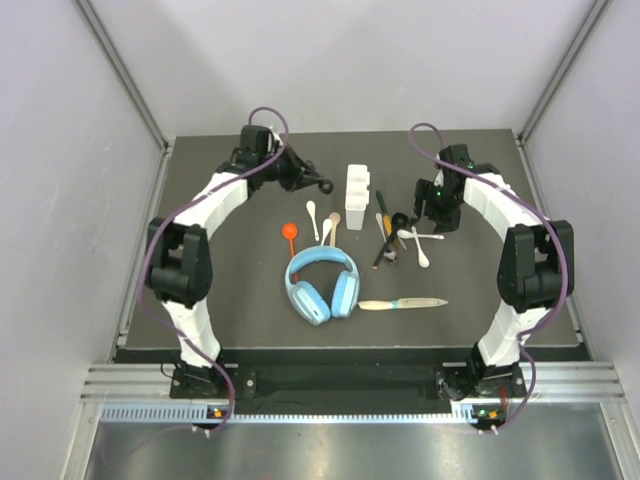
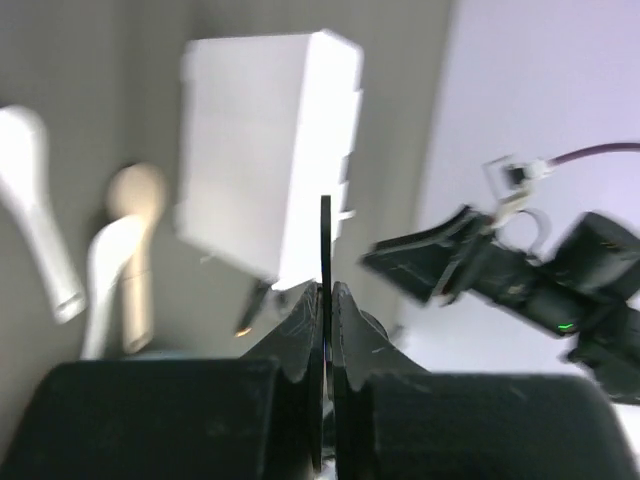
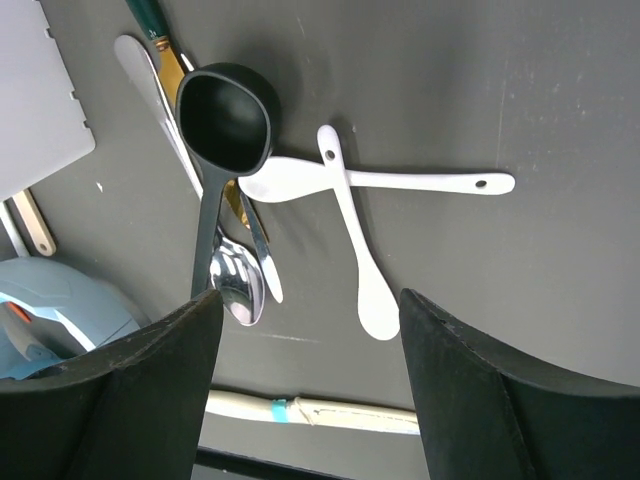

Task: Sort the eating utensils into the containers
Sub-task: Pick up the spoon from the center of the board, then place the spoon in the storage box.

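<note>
My left gripper (image 1: pixel 308 178) (image 2: pixel 327 290) is shut on a thin black utensil (image 2: pixel 325 235), which I see edge-on sticking out of the jaws. It hangs just left of the white divided caddy (image 1: pixel 357 195) (image 2: pixel 270 150). My right gripper (image 1: pixel 437 212) (image 3: pixel 310 300) is open above a pile of utensils. In that pile are a black scoop spoon (image 3: pixel 225 115), a metal spoon (image 3: pixel 238 282) and two crossed white spoons (image 3: pixel 362 255). An orange-red spoon (image 1: pixel 289 232) and more white spoons (image 1: pixel 312 218) lie left of the caddy. A pale-handled knife (image 1: pixel 403 303) (image 3: pixel 310 410) lies near the front.
Light-blue headphones (image 1: pixel 322 283) (image 3: pixel 50 310) lie in the middle of the dark mat, in front of the left group of cutlery. A wooden spoon (image 1: pixel 334 225) (image 2: pixel 140 240) rests beside the white ones. Grey walls enclose the table on three sides.
</note>
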Controlling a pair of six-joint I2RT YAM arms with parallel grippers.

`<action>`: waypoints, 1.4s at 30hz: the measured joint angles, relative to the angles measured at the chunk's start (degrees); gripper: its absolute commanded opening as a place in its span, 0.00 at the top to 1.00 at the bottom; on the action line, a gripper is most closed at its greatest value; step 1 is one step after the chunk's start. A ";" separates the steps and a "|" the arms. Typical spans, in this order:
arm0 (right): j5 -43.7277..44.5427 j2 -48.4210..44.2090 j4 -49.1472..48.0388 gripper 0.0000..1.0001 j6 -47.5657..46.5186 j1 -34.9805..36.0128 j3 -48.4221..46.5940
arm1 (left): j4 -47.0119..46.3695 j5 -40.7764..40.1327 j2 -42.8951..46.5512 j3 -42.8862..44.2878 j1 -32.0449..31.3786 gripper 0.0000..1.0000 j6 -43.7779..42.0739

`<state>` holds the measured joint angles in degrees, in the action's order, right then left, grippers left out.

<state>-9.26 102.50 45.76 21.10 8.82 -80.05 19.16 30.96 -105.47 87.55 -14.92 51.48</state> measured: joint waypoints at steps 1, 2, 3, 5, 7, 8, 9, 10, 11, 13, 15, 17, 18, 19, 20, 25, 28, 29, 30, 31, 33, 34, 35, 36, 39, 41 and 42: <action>-0.02 0.00 -0.02 0.29 0.00 0.00 0.00 | -4.39 1.99 -2.08 0.04 -0.26 1.00 3.10; -0.02 0.00 0.02 0.29 0.00 0.00 0.00 | -7.52 3.48 -3.82 0.35 -0.44 1.00 5.46; -0.02 0.00 0.02 0.29 0.00 0.00 0.00 | -10.88 5.09 -6.05 1.09 -0.70 1.00 8.59; -0.04 0.00 0.04 0.30 0.02 0.00 0.00 | -18.34 7.96 -11.41 3.89 -1.31 1.00 15.15; -0.04 0.00 0.04 0.30 0.02 0.00 0.00 | -23.15 9.68 -15.39 6.71 -1.88 1.00 19.76; -0.04 0.00 0.07 0.29 0.02 0.00 0.00 | -25.44 10.40 -17.46 8.66 -2.16 1.00 21.99; -0.04 0.00 0.02 0.30 0.04 0.00 0.00 | -27.26 10.86 -19.23 10.67 -2.49 1.00 23.96; -0.04 0.00 0.04 0.29 0.04 0.00 0.00 | -28.83 11.41 -20.81 12.59 -2.89 1.00 25.66; -0.04 0.00 0.04 0.30 0.04 0.00 0.00 | -30.82 11.89 -22.05 14.34 -3.28 1.00 27.52; -0.04 0.00 0.04 0.30 0.04 0.00 0.00 | -34.75 12.76 -23.45 16.06 -4.02 1.00 31.87; -0.04 0.00 0.04 0.30 0.04 0.00 0.00 | -40.13 13.77 -24.28 16.74 -4.61 1.00 36.65; -0.04 0.00 0.04 0.30 0.04 0.00 0.00 | -47.45 14.93 -25.42 16.87 -5.44 1.00 43.12; -0.04 0.00 0.04 0.30 0.04 0.00 0.00 | -49.83 15.21 -25.88 16.87 -5.79 1.00 45.48; -0.04 0.00 0.04 0.30 0.04 0.00 0.00 | -52.43 15.61 -26.36 16.85 -6.21 1.00 48.24; -0.04 0.00 0.04 0.30 0.04 0.00 0.00 | -54.69 16.00 -26.71 16.50 -6.69 1.00 51.06; -0.02 0.00 0.04 0.30 0.07 0.00 0.00 | -67.25 16.87 -26.40 8.50 -9.22 1.00 58.64; -0.04 0.00 0.04 0.30 0.07 0.00 0.00 | -73.02 16.15 -26.29 1.40 -10.58 1.00 60.87; -0.04 0.00 0.04 0.30 0.09 0.00 0.00 | -73.61 16.15 -26.29 0.04 -10.78 1.00 61.29; -0.04 0.00 0.04 0.30 0.09 0.00 0.00 | -73.88 16.13 -26.34 -0.48 -10.80 1.00 61.61; -0.04 0.00 0.04 0.30 0.07 0.00 0.00 | -74.23 16.06 -26.40 -0.52 -10.73 1.00 61.96; -0.04 0.00 0.07 0.30 0.07 0.00 0.00 | -75.41 15.91 -26.40 0.07 -10.38 1.00 62.40; -0.02 0.00 0.04 0.30 0.04 0.00 0.00 | -75.30 15.91 -26.40 0.76 -10.21 1.00 62.49; -0.02 0.00 0.04 0.30 0.04 0.00 0.00 | -75.17 15.98 -26.40 1.42 -10.10 1.00 62.60; -0.02 0.00 0.07 0.30 0.04 0.00 0.00 | -74.55 16.09 -26.43 2.56 -9.90 1.00 62.64; 0.00 0.00 0.04 0.30 0.04 0.00 0.00 | -74.18 16.15 -26.43 5.46 -9.51 1.00 62.66; 0.04 0.00 0.04 0.30 0.00 0.00 0.02 | -74.20 16.17 -26.43 6.47 -9.27 1.00 62.66; 0.11 0.00 0.04 0.30 -0.02 0.00 0.02 | -74.20 16.20 -26.43 6.56 -9.05 1.00 62.66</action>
<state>-9.15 102.50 45.80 21.08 8.82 -80.03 -55.05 47.16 -131.90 94.11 -23.97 114.15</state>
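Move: Level with the left hand, which already holds the black measuring spoon, and about 11 cm to its right stands the white container, its middle some 15 cm lower. On the board, roughly 20 cm below the hand, the wooden spoon lies 6 cm back and 6 cm right; a white spoon lies straight back 4 cm. The green-handled knife is 17 cm right, 2 cm back. From the right hand the container is about 17 cm left, 5 cm ahead, 4 cm lower. Carrying the black measuring spoon in still-shut fingers, the left hand sweeps some 14 cm right to above the white container, arcing forward and up before drawing back. It dips about 5 cm over the container, then rises as much again, ending 7 cm above its start. Meanwhile the wrist rolls some 50 degrees, swinging the fingers from pointing down to roughly level towards the right. ##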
